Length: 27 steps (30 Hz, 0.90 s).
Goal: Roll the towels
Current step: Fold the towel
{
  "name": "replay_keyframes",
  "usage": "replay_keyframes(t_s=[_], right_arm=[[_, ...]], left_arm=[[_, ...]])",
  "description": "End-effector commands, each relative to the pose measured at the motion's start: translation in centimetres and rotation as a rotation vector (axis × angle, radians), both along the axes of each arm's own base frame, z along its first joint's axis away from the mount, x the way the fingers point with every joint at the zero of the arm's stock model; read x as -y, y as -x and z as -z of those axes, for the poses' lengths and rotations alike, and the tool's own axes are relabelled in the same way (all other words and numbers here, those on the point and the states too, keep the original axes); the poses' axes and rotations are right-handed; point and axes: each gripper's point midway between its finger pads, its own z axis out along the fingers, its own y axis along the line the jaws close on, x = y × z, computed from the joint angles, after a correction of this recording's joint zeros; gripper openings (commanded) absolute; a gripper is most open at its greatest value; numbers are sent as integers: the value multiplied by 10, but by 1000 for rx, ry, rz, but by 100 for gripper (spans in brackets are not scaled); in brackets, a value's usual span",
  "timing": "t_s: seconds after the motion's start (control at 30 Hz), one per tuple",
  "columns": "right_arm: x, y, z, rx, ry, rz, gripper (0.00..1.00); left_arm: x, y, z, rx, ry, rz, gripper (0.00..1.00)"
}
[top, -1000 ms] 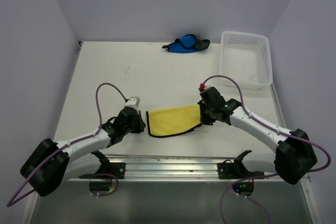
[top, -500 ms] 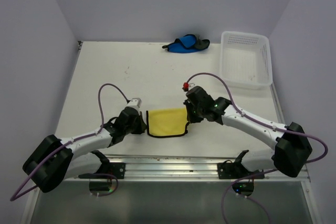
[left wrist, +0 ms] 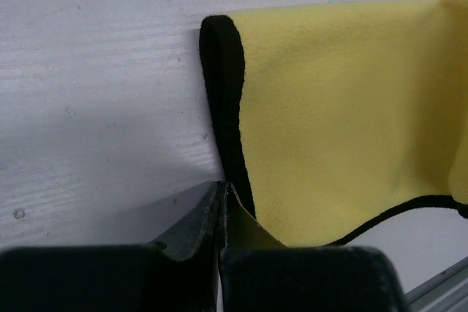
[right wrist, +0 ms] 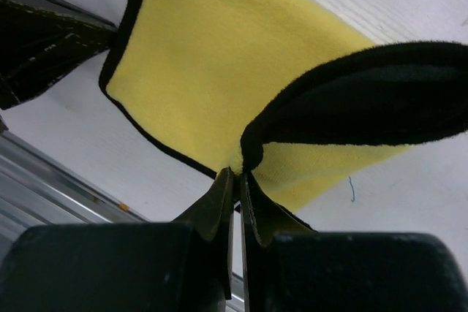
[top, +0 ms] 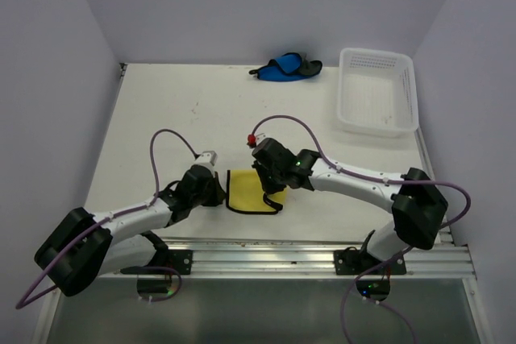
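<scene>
The yellow towel (top: 242, 191) lies near the table's front edge, doubled over on itself. My right gripper (top: 272, 191) is shut on its lifted right edge. In the right wrist view the dark-edged fold of the yellow towel (right wrist: 219, 56) curls up from the right gripper's (right wrist: 238, 174) tips. My left gripper (top: 219, 193) is shut at the towel's left edge. In the left wrist view the left gripper's (left wrist: 221, 189) tips touch the black edging of the yellow towel (left wrist: 344, 107), with nothing seen between them. The blue towel (top: 284, 67) lies bunched at the table's far edge.
A white perforated basket (top: 377, 90) stands at the back right corner. A metal rail (top: 266, 251) runs along the near edge just in front of the yellow towel. Purple walls close in the table on three sides.
My right gripper has travelled left with the yellow towel's right edge, folding the cloth over itself so that it covers less table. The left arm has barely moved.
</scene>
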Motion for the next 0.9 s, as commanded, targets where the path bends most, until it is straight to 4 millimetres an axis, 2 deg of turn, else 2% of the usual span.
replay_keyframes(t_s=[0.0, 0.13, 0.43, 0.87], right_arm=[[-31, -9, -18, 45, -76, -4, 0], [-53, -6, -17, 39, -82, -36, 0], [-82, 1, -8, 0, -110, -62, 0], [-103, 5, 10, -41, -120, -79, 0]], left_arm=[[7, -5, -10, 37, 61, -6, 0], [7, -5, -12, 42, 73, -9, 0], [7, -2, -12, 44, 85, -2, 0], [7, 1, -12, 47, 99, 0, 0]])
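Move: The yellow towel's left black hem lies about 12 cm to the left of the right gripper and some 3 cm ahead, roughly 8 cm below; that gripper already holds the towel's right edge raised. The left gripper stands 13 cm to its left and about level. The towel's near hem runs 5 cm to its left, 3 cm back. From the left gripper the left hem's middle is 3 cm ahead, 1 cm right, just below. Carry the right gripper about 8 cm left over the yellow towel, towards its left hem and the left gripper, keeping the pinch on the raised edge. Travel level and quick at first, then slow down and sink some 2.5 cm. Keep the left gripper's shut tips on the near end of the left hem. ##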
